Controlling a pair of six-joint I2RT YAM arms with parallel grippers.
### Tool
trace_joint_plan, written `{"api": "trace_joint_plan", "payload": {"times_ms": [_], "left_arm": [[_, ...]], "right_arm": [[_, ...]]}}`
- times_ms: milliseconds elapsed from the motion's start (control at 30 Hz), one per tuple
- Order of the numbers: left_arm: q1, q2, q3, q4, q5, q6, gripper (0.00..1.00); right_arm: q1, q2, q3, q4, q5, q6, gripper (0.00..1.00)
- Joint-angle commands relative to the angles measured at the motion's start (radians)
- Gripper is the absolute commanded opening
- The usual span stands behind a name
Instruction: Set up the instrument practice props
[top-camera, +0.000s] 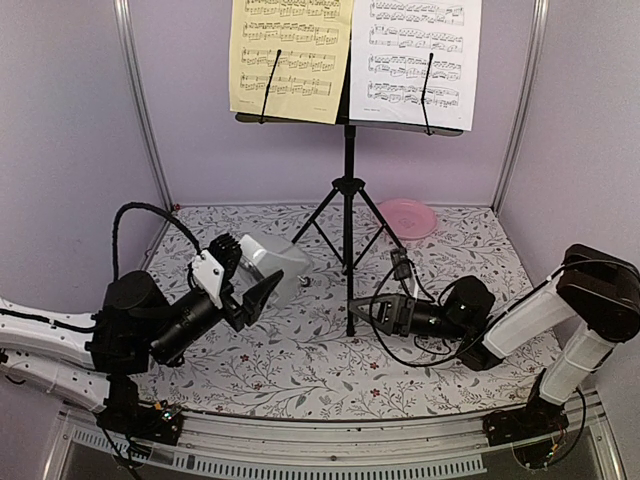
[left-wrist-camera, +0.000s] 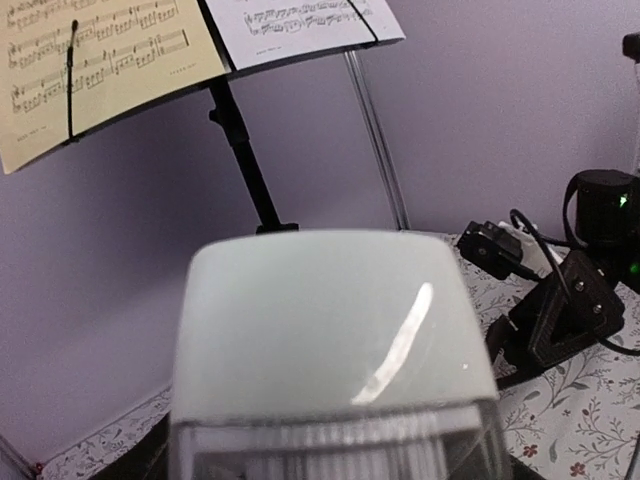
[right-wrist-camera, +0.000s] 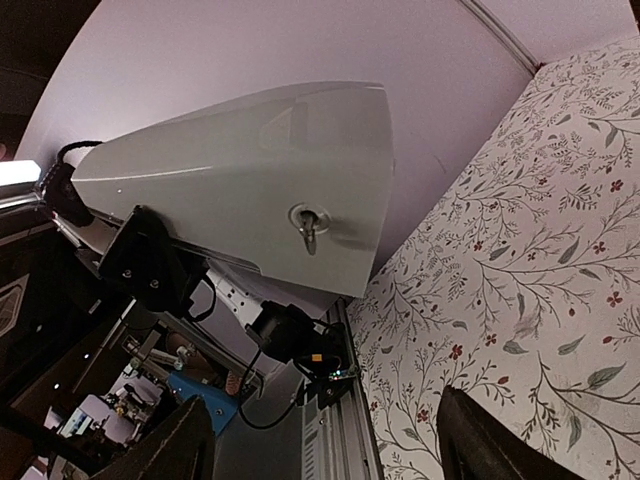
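Observation:
The black music stand (top-camera: 348, 180) stands on its tripod at the middle back, with a yellowish sheet-music page (top-camera: 290, 55) and a white page (top-camera: 425, 55) clipped on its desk. My left gripper (top-camera: 245, 285) is shut on the pale-grey pyramid metronome (top-camera: 275, 260), held tilted above the table left of the stand. The metronome (left-wrist-camera: 330, 320) fills the lower middle of the left wrist view and hides the fingers. My right gripper (top-camera: 378, 313) is open and empty, well above the table near the stand, pointing left. In its wrist view the metronome (right-wrist-camera: 250, 190), with its winding key, hangs ahead of the gripper (right-wrist-camera: 330, 450).
A pink round plate (top-camera: 408, 217) lies at the back right, behind the tripod legs. The floral tablecloth (top-camera: 300, 370) covers the table. Lilac walls close in the back and sides. A black cable (top-camera: 400, 290) loops around the right wrist.

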Motion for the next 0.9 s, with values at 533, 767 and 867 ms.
{"api": "trace_joint_plan", "payload": {"times_ms": [533, 767, 867], "left_arm": [[0.275, 0.27, -0.001, -0.023, 0.384, -0.557, 0.0], [0.287, 0.371, 0.007, 0.02, 0.483, -0.521, 0.02], [0.288, 0.405, 0.009, 0.049, 0.52, -0.499, 0.05]], "right_arm": [[0.004, -0.306, 0.133, -0.659, 0.097, -0.418, 0.98], [0.004, -0.312, 0.185, -0.734, 0.113, -0.446, 0.99], [0.004, -0.318, 0.212, -0.779, 0.12, -0.461, 0.99]]}}
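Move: The left hand holds the metronome high, base not yet under it. The clear patch of table it is going to lies about 30 cm below that hand, some 6 cm ahead and 10 cm to its right. The foot of the music stand's front leg is about 15 cm ahead, 21 cm right, at table level. From the right hand, that patch is roughly 15 cm left, 3 cm ahead and 18 cm down. Keeping its pinch on the metronome, the left hand carries it down some 17 cm towards the table short of the stand, first swinging about 5 cm forward, then sinking while drifting 4 cm right, and tips fingers-down about 35 degrees. The right hand stays nearly in place, empty, finishing its opening to full and rising 2 cm as its fingertips tilt downward. ##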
